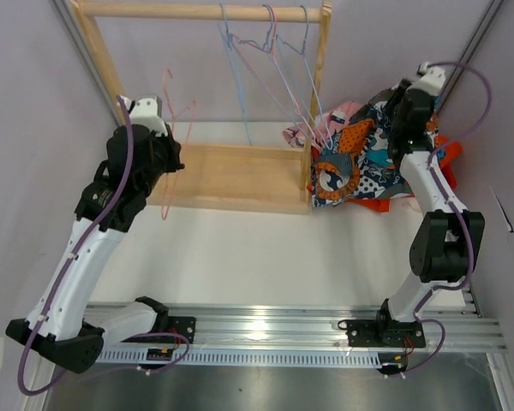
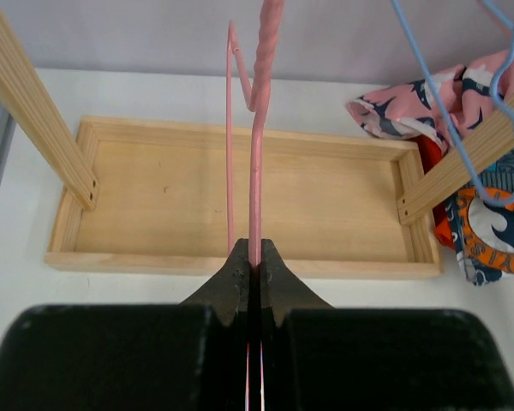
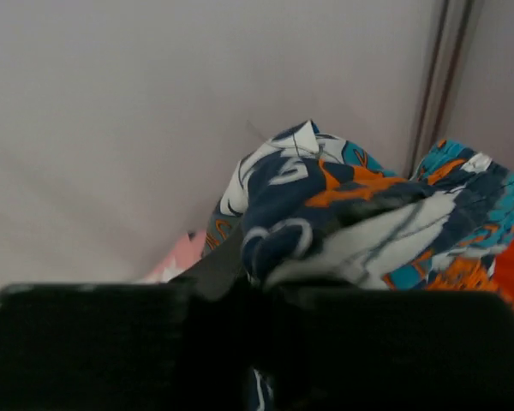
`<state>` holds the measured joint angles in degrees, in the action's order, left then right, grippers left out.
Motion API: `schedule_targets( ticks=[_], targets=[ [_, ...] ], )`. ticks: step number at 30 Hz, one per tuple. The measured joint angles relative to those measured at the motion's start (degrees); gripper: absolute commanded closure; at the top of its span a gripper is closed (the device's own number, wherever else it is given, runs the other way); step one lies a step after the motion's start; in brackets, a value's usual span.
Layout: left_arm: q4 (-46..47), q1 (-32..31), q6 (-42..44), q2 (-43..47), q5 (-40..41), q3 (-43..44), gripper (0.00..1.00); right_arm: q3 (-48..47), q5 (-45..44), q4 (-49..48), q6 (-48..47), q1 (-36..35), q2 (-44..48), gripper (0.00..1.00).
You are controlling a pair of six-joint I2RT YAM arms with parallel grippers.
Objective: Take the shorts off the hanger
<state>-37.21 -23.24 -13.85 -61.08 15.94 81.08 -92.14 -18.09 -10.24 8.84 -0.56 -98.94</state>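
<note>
My left gripper is shut on a bare pink wire hanger, held upright in front of the rack's left part; in the left wrist view the jaws pinch its wire. My right gripper is letting go of the blue, orange and white cartoon print shorts, bunched at its jaws in the right wrist view. Those shorts lie in a heap right of the rack with the pink patterned shorts and the bright orange shorts. Navy and olive shorts are out of view.
The wooden rack has a base tray and a top rail with several bare blue and pink hangers hanging at its right end. The right post stands beside the heap. Grey walls close in on both sides.
</note>
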Motion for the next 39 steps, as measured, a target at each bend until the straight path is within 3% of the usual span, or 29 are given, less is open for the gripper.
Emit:
schedule_targets(
  ticks=[1,2,8,16,21,26,31,32,35,36,38,39],
  targets=[
    [0.1,0.0,0.4,-1.5,0.4,2.0,1.0,4.6,1.3,-0.7,1.6,0.1,0.3,0.16],
    [-0.1,0.0,0.7,-3.1,0.6,4.3,1.0,8.8,2.9,-1.5,3.3,0.3,0.3,0.01],
    [-0.7,0.3,2.2,-11.4,1.5,18.0,1.0,28.4,9.1,-5.7,9.2,1.8,5.9,0.0],
    [1.1,1.1,5.2,-24.3,1.2,39.3,1.0,46.5,11.6,-9.0,14.9,-0.3,40.6,0.01],
    [0.1,2.6,6.2,-35.7,0.1,51.7,1.0,53.9,13.2,-5.6,17.2,-3.0,59.9,0.01],
    [1.2,3.4,6.3,-45.1,-0.9,54.5,1.0,56.8,14.8,2.5,18.8,-5.5,70.2,0.01],
    [-0.3,3.4,4.7,-47.5,-1.4,51.8,0.96,56.8,15.8,10.3,18.7,-7.1,72.8,0.0],
    [0.8,3.4,4.2,-46.2,-1.4,49.1,0.93,56.8,15.9,11.5,18.7,-7.2,73.1,0.01],
    [4.2,3.5,2.9,-40.8,-1.9,40.3,0.69,56.8,16.1,13.8,18.6,-7.2,73.4,0.01],
    [4.0,3.5,2.5,-38.3,-2.1,37.0,0.5,56.8,16.2,14.4,18.6,-7.3,73.5,0.01],
    [4.6,3.5,2.0,-34.0,-2.6,31.0,0.38,56.8,16.3,15.2,18.7,-7.3,73.5,0.01],
    [4.5,3.5,1.6,-32.1,-2.7,28.7,0.19,56.7,16.5,15.7,18.7,-7.3,73.5,0.0]
  ],
)
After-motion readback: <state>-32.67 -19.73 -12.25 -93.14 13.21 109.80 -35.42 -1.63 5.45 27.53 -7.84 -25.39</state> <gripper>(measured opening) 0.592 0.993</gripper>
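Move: The left hand holds the pink hanger; its spot on the rail is about 20 cm ahead, 4 right and 20 above, with the nearest blue hanger 10 cm to the right of that spot and hanging lower. The right hand still has the patterned shorts over the red bin, whose middle is roughly 4 cm back, 3 left and 26 below; the pink shorts lie about 4 ahead, 13 left and 23 below. Left arcs the pink hanger 20 cm forward onto the rail, opening; right releases the shorts, retreating 30 cm. ##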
